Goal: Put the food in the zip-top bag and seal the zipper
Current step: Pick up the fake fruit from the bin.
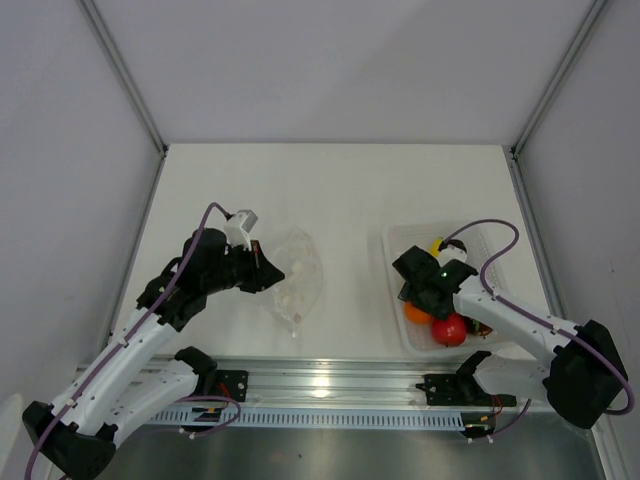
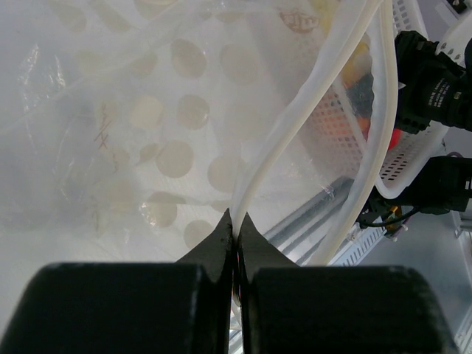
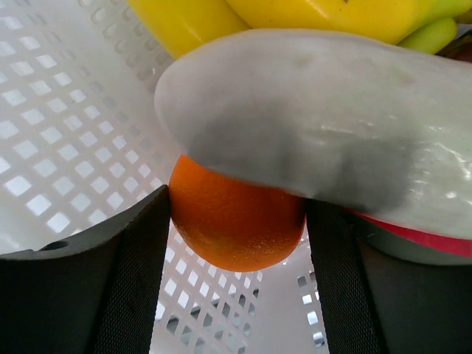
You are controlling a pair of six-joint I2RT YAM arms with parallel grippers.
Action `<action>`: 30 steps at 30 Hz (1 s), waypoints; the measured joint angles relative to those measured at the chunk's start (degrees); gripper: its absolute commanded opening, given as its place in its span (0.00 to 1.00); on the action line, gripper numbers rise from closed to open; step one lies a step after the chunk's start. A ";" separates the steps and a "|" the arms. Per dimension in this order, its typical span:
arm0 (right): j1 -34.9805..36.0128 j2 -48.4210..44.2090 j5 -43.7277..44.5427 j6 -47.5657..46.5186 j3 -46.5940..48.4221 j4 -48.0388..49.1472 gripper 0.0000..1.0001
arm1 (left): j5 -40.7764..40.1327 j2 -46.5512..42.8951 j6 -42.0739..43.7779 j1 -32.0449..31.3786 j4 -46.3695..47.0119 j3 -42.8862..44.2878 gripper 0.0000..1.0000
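The zip-top bag (image 1: 298, 280) lies crinkled left of centre, with pale round dots printed on its clear plastic (image 2: 147, 133). My left gripper (image 1: 270, 274) is shut on the bag's mouth edge, and the whitish zipper (image 2: 295, 125) runs up from between its closed tips (image 2: 236, 217). My right gripper (image 1: 415, 300) is down in the white basket (image 1: 395, 245). Its two fingers press on both sides of the orange ball (image 3: 236, 221). A white oblong piece (image 3: 317, 125) lies right over the ball, with the yellow banana bunch (image 3: 295, 15) behind. The red round fruit (image 1: 450, 329) sits beside the gripper.
The perforated basket wall (image 3: 59, 110) is close around the right fingers. The basket (image 2: 413, 147) stands to the right of the bag. A metal rail (image 1: 320, 385) runs along the near table edge. White walls enclose the table on three sides.
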 measured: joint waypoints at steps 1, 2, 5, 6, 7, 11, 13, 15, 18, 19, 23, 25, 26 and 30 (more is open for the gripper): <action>0.22 -0.04 0.04 -0.02 0.68 -0.79 0.11 | 0.00 0.00 0.00 0.00 -0.02 0.00 0.01; 0.42 -0.24 0.17 -0.17 1.49 -1.64 0.05 | 0.00 0.00 0.00 0.00 -0.04 0.00 0.01; 0.76 -1.79 0.98 -1.05 5.09 -4.66 0.00 | 0.13 0.00 0.00 0.00 -0.07 0.00 0.01; 0.85 -2.91 1.20 -1.44 6.71 -5.66 0.00 | 0.17 0.00 0.00 0.00 -0.07 0.00 0.01; 0.94 -4.22 1.51 -1.95 8.44 -6.51 0.00 | 0.26 0.00 0.02 0.00 -0.07 0.00 0.01; 1.55 -10.69 2.14 -5.07 14.91 -7.91 0.00 | 0.57 0.24 0.02 0.00 -0.04 0.00 0.01; 2.40 -12.81 1.64 -6.80 16.35 -7.65 0.00 | 0.92 0.55 0.02 0.00 -0.04 0.00 0.01; 3.96 -14.69 0.11 -9.35 17.31 -5.81 0.00 | 1.64 0.92 0.02 0.00 0.00 0.00 0.01; 8.17 -15.43 -3.72 -13.68 17.57 -0.17 0.00 | 2.49 1.42 0.02 0.00 0.02 0.00 0.01; 9.94 -15.32 -5.03 -15.13 17.57 2.51 0.00 | 2.89 1.57 0.02 0.02 0.02 0.00 0.01; 18.43 -11.26 -9.09 -20.41 18.08 13.75 0.00 | 3.69 2.38 -0.02 0.04 0.07 0.07 0.01; 22.69 -7.17 -9.99 -22.99 20.20 17.46 0.00 | 4.20 2.71 -0.13 0.04 0.09 0.09 0.01; 24.81 -4.87 -10.16 -24.26 21.75 18.78 0.00 | 4.48 2.93 -0.20 0.04 0.09 0.13 0.01; 30.91 2.40 -9.42 -28.33 26.86 23.28 0.00 | 4.63 3.69 -1.01 0.04 0.00 0.72 0.01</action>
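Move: The orange is already between my right fingers, down in the bin. The open mouth of the bag it goes to is about 24 cm to my right hand's left, roughly 1 cm ahead and some 11 cm higher. A white vegetable leans over the orange, about 4 cm ahead and 5 cm right; the tomato is about 9 cm right and 4 cm back. From my left hand, the mouth is some 4 cm right, level fore and aft, and slightly below. Keeping my grip on the orange, I first raise my right hand almost straight up out of the bin, then swing it fast to the left towards the bag mouth, still climbing and easing back a little: about 25 cm left and 21 cm up in all. On the way I turn the wrist counter-clockwise some 55 degrees and tip the fingers up from pointing down. My left hand keeps pinching the bag's edge, easing about 1 cm to the right. ##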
